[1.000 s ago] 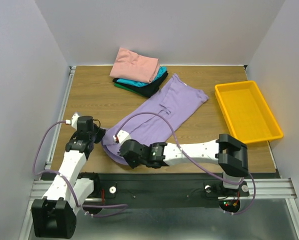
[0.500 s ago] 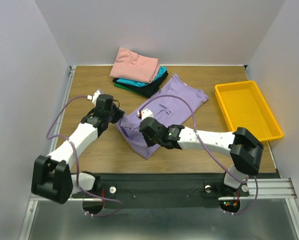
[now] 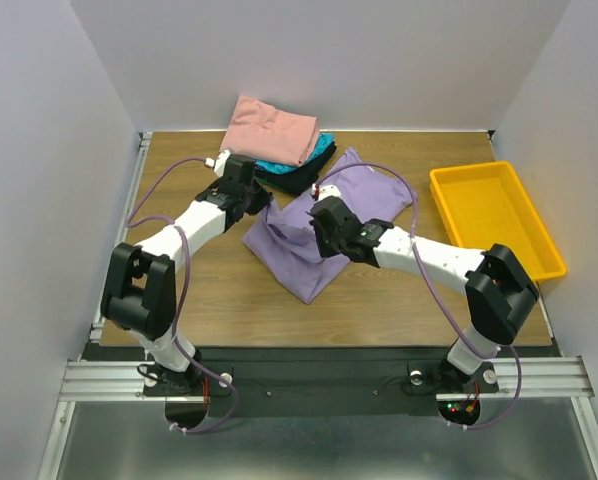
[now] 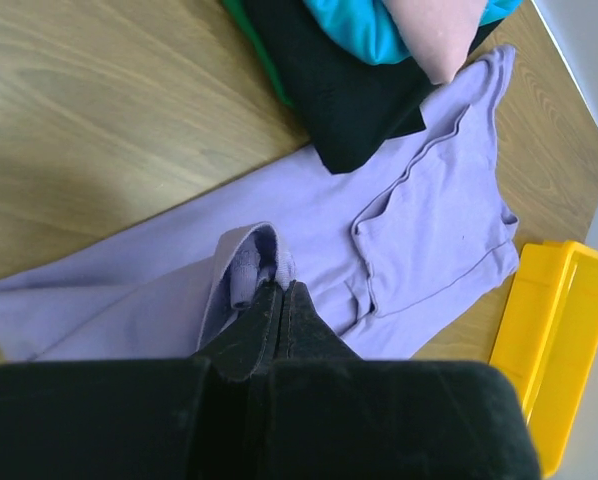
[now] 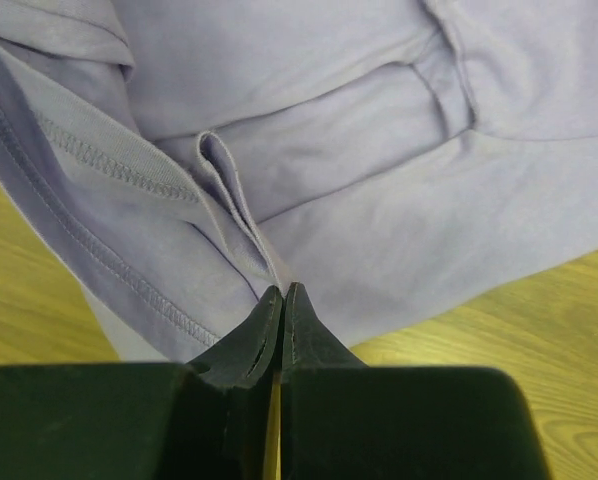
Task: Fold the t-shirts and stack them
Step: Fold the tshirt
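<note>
The light purple t-shirt (image 3: 304,250) lies mid-table, its near part lifted and doubled back toward the far side. My left gripper (image 3: 266,205) is shut on its hem, seen pinched at my fingertips in the left wrist view (image 4: 279,285). My right gripper (image 3: 319,220) is shut on a fold of the same shirt (image 5: 379,220), pinched at the tips in the right wrist view (image 5: 282,290). A stack of folded shirts stands at the far edge: salmon-pink (image 3: 272,128) on top, then teal (image 3: 301,160), black (image 3: 299,180) and green (image 3: 241,170).
A yellow plastic tray (image 3: 494,222) sits at the right side of the table; its end also shows in the left wrist view (image 4: 559,340). The stack (image 4: 359,60) lies just beyond the left gripper. White walls close in the table.
Both grippers have carried the shirt's near hem from the table's front edge toward the far side, folding the shirt over itself. The arms have stretched out.
</note>
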You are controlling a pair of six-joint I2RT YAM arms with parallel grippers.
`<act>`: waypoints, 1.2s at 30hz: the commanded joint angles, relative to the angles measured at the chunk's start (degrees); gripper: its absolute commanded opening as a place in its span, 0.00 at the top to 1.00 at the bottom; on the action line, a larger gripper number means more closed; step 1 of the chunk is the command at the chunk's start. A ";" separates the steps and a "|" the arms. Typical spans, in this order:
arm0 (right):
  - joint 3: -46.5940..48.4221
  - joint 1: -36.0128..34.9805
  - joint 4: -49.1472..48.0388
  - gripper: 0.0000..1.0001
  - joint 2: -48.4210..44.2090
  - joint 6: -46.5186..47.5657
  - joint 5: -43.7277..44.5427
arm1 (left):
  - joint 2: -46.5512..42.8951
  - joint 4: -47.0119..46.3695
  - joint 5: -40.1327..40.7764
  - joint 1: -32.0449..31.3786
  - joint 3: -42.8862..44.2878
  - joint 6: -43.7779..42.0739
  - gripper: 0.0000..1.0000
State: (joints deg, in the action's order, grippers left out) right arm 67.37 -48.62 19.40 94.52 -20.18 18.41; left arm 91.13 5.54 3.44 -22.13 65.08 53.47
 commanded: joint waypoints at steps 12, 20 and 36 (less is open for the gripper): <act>-0.14 9.68 0.82 1.00 1.89 1.20 -2.60 | 15.30 -0.71 -2.56 -2.48 15.25 -1.71 1.00; 0.56 12.32 1.17 0.97 5.41 -0.21 -2.33 | 19.34 0.69 -2.48 -3.01 19.20 -2.85 1.00; 1.62 11.89 2.49 0.00 -1.79 2.08 -5.31 | 5.12 2.90 -0.46 -5.82 12.72 -8.65 0.02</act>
State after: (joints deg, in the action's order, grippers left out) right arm 68.58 -36.34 22.48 97.51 -19.86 17.45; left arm 106.48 8.45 0.56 -28.08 81.84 47.05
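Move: Each hand already holds one end of the t-shirt's loose edge. The left hand's laying spot on the shirt is about 5 cm ahead, 6 to its right and 6 below; the folded stack's middle is some 11 ahead, 2 to its right and 5 below. The right hand's laying spot is about 5 ahead, 8 to its right and 6 below, with the shirt's far end roughly 14 ahead, 13 to its right and 6 below. Rightward and forward together, both hands carry the pinched edge over the shirt, the left past the stack's near corner, and sink about 5 cm to lay it down, the right hand turning slightly clockwise. Both then open wide, let go of the cloth and rise some 3 cm, the left also drawing back and farther right. ##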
